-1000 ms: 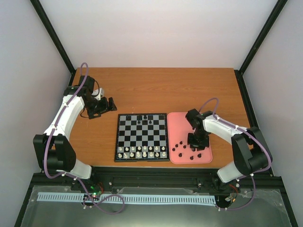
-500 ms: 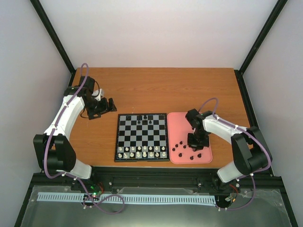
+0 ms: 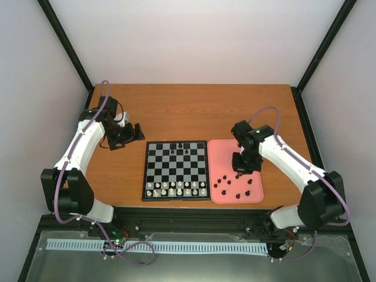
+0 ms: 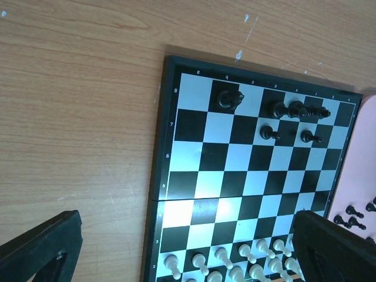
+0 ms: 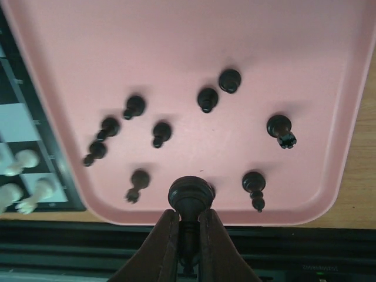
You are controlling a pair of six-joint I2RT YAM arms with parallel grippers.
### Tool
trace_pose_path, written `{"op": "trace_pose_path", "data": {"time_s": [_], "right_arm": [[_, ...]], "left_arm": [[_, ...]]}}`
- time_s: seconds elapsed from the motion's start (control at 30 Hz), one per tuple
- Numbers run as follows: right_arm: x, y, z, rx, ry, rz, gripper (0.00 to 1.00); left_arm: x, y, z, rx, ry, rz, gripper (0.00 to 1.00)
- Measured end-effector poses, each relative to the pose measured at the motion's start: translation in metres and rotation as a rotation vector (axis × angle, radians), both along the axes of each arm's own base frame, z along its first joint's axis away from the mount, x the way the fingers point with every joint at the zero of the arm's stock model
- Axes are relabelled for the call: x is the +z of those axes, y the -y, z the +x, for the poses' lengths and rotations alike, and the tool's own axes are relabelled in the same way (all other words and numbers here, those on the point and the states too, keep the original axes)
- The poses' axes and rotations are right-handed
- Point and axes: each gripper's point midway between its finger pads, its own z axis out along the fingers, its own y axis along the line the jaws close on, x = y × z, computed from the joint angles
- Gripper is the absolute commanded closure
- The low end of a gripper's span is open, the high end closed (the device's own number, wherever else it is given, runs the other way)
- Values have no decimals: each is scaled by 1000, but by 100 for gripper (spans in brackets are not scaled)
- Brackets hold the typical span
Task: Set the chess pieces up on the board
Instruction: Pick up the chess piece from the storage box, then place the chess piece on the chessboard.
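Note:
The board (image 3: 145, 176) lies at table centre, with several black chess pieces (image 3: 181, 145) on its far two rows. They also show in the left wrist view (image 4: 229, 98). Several more black pieces (image 3: 236, 187) lie loose on the pink tray (image 3: 220, 147). My right gripper (image 3: 244, 165) is above the tray's middle. In the right wrist view this gripper (image 5: 189, 218) is shut on a black piece (image 5: 190, 195), held clear above the loose pieces (image 5: 161, 132). My left gripper (image 3: 133, 133) is open and empty over bare table left of the board's far corner.
White pieces (image 3: 176, 188) fill the board's near two rows and show in the left wrist view (image 4: 223, 257). The tray's rim (image 5: 346, 147) lies against the board's right edge. The wooden table (image 3: 194, 111) extends behind both.
My right arm has lifted and its gripper has moved a little away from the tray's near end, carrying the black piece. The left arm has barely moved.

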Motion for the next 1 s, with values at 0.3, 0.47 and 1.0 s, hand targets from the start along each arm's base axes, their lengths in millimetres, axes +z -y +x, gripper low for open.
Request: {"op": "trace_pose_path", "data": {"time_s": [0.3, 0.47, 1.0], "right_arm": [[51, -44, 65, 79, 94, 26, 97], [49, -89, 115, 163, 153, 47, 97], [2, -202, 166, 376, 173, 123, 96]], "left_arm": [[-3, 0, -2, 0, -10, 0, 0], [-2, -1, -2, 1, -7, 5, 0], [0, -5, -3, 7, 6, 26, 0]]}}
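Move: The right hand already holds a black chess piece above the storage box. The empty far-row square it seems bound for lies about 15 cm ahead, 20 cm left and 8 cm below. The back-row piece stands some 3 cm left of that square and the nearest black pawn 3 cm nearer the robot. From the left hand the square is roughly 21 cm right, 3 cm ahead, 14 cm below. Still pinching the piece, the right hand arcs 20 cm left, 17 forward, up then down, to the board. ##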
